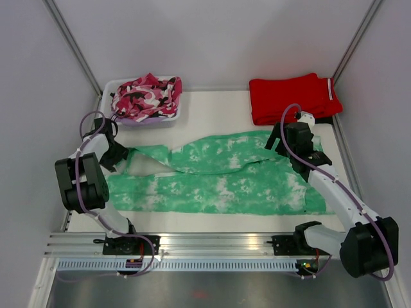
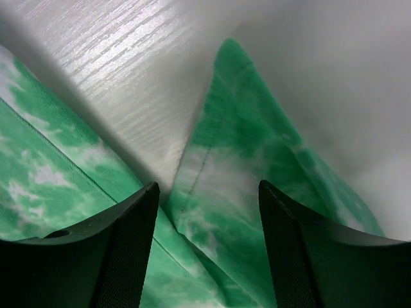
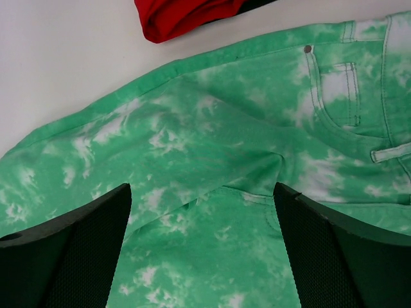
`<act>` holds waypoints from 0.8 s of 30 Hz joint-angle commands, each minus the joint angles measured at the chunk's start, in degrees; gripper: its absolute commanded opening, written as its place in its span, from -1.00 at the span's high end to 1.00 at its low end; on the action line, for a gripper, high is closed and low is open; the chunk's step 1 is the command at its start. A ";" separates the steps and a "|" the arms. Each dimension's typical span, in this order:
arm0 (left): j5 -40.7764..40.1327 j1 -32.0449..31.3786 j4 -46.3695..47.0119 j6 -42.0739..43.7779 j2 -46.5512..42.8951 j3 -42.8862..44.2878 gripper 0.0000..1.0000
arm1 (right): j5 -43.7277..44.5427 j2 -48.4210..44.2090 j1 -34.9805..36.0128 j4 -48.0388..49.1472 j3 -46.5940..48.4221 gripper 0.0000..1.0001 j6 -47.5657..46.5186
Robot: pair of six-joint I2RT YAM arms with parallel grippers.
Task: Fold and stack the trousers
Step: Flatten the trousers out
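Observation:
The mint-green tie-dye trousers [image 1: 218, 176] lie spread flat across the table, waist to the right and both legs running left. My left gripper [image 1: 125, 159] hovers low over the end of the far leg. In the left wrist view its jaws stand apart [image 2: 207, 187] with the leg's hem [image 2: 237, 160] lying loose between and below them, not pinched. My right gripper [image 1: 281, 144] hangs over the crotch near the waist. It is open [image 3: 202, 187], with the trousers [image 3: 212, 128] flat beneath it and a front pocket [image 3: 340, 90] to its right.
Folded red trousers [image 1: 292, 97] lie at the back right, and their edge [image 3: 186, 14] shows in the right wrist view. A white basket [image 1: 110, 86] at the back left holds a pink, black and white camouflage garment [image 1: 146, 96]. Grey walls close the back and sides.

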 commanded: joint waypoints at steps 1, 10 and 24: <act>-3.52 -0.13 1.97 3.94 2.53 1.96 -0.40 | -0.94 1.38 -0.77 0.57 1.34 -0.96 1.23; -5.53 0.31 0.65 7.45 13.17 8.55 0.78 | -0.51 5.69 -1.73 1.72 3.71 -0.96 1.85; -22.76 1.80 -1.38 28.27 -5.97 18.32 0.95 | -2.87 7.63 -8.42 3.04 2.13 -0.96 0.01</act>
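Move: The far trouser leg's loose end lies just ahead of the left gripper, roughly 2 cm forward, 2 cm left and 3 cm down. From that gripper, the near leg's end is about 12 cm back and 2 cm left, and the basket is about 25 cm ahead and 10 cm right. From the right hand, the waist end is some 16 cm right, 4 cm back and 14 cm down; the far leg's end is about 59 cm left, 1 cm ahead and 14 cm down. Bring the left gripper down and slightly forward-left by about 3 cm each way at most, shut it on the far leg's hem, then pull left and lift, the rise coming late, some 9 cm up and 5 cm left, left side tilting up about 20 degrees. Keep the right gripper open above the trousers, sinking 3 cm, then easing 4 cm right towards the waist. ##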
